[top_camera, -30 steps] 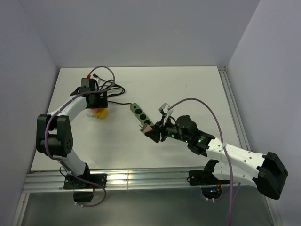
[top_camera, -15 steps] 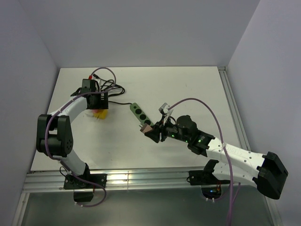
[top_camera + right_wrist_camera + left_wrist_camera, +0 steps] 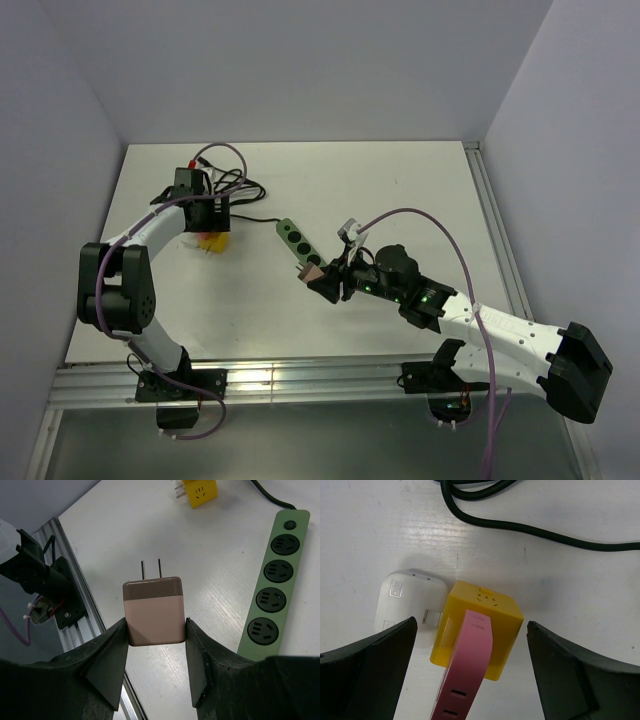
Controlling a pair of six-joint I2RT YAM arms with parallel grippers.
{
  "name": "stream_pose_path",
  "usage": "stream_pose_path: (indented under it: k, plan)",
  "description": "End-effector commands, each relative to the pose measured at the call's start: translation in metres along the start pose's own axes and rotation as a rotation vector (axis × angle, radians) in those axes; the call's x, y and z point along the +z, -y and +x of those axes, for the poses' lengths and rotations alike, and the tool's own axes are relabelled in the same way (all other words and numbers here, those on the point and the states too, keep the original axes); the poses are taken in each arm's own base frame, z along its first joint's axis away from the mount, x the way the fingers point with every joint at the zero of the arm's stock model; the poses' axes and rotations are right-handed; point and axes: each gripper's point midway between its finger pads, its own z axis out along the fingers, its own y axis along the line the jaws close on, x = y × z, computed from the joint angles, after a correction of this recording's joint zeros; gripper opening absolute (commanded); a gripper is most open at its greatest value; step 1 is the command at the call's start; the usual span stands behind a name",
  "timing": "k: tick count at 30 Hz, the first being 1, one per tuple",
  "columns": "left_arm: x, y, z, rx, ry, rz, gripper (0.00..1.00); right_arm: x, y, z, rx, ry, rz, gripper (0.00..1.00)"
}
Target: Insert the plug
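Observation:
My right gripper (image 3: 155, 630) is shut on a brown and tan plug (image 3: 154, 611), whose two prongs point away from the wrist. A green power strip (image 3: 272, 587) with several round sockets lies on the white table just beyond the plug. From above, the right gripper (image 3: 325, 283) holds the plug (image 3: 312, 272) at the near end of the power strip (image 3: 298, 242). My left gripper (image 3: 471, 630) stands open over a yellow cube adapter (image 3: 497, 625), which has a pink plug (image 3: 467, 670) on top and a white charger (image 3: 410, 600) at its left side. Its fingers straddle these without touching.
A black cable (image 3: 520, 527) curls on the table beyond the yellow cube. It runs from the power strip's far end toward the left gripper (image 3: 208, 222). A metal rail (image 3: 300, 378) borders the table's near edge. White walls close in the back and sides.

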Motion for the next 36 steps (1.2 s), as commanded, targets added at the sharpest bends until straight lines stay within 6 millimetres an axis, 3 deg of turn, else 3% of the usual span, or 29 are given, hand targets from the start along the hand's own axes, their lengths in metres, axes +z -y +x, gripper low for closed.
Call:
stream_pose_path:
  k: [1,14,26,33,36]
  plan:
    - [-0.001,0.003,-0.016,0.024,0.032,0.010,0.97,0.001,-0.002,-0.010,-0.007,0.042,-0.016,0.00]
    - [0.002,0.001,-0.014,0.022,0.028,-0.001,0.90,0.001,-0.002,-0.010,-0.007,0.042,-0.016,0.00]
    - [-0.006,0.002,-0.024,0.015,0.077,0.002,0.87,0.002,-0.002,-0.009,-0.005,0.037,-0.016,0.00]
    - [-0.003,0.003,-0.022,0.018,0.060,0.010,0.76,0.003,-0.002,-0.008,-0.002,0.029,-0.018,0.00]
    - [-0.002,0.004,-0.020,0.019,0.055,0.012,0.67,0.004,-0.001,-0.007,-0.003,0.026,-0.017,0.00]
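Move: The yellow adapter sits right between the left gripper's open fingers, about 1 cm ahead of the hand and 2 cm below. On it stands the pink plug, some 2 cm back, 1 cm left and about 2 cm above the hand. The white adapter lies beside the yellow one, roughly 5 cm left of the hand, 2 cm ahead and 3 cm lower. From the right hand, still holding the brown plug, the yellow adapter lies about 22 cm ahead, 28 cm left and 14 cm below. Sink the left gripper barely 1 cm around the yellow adapter, its fingertips straddling the block and the pink plug kept between the fingers. Then hold it almost in place without turning the wrist and close the fingers by about a quarter of their range, until the pads come up against the block's left and right sides. ##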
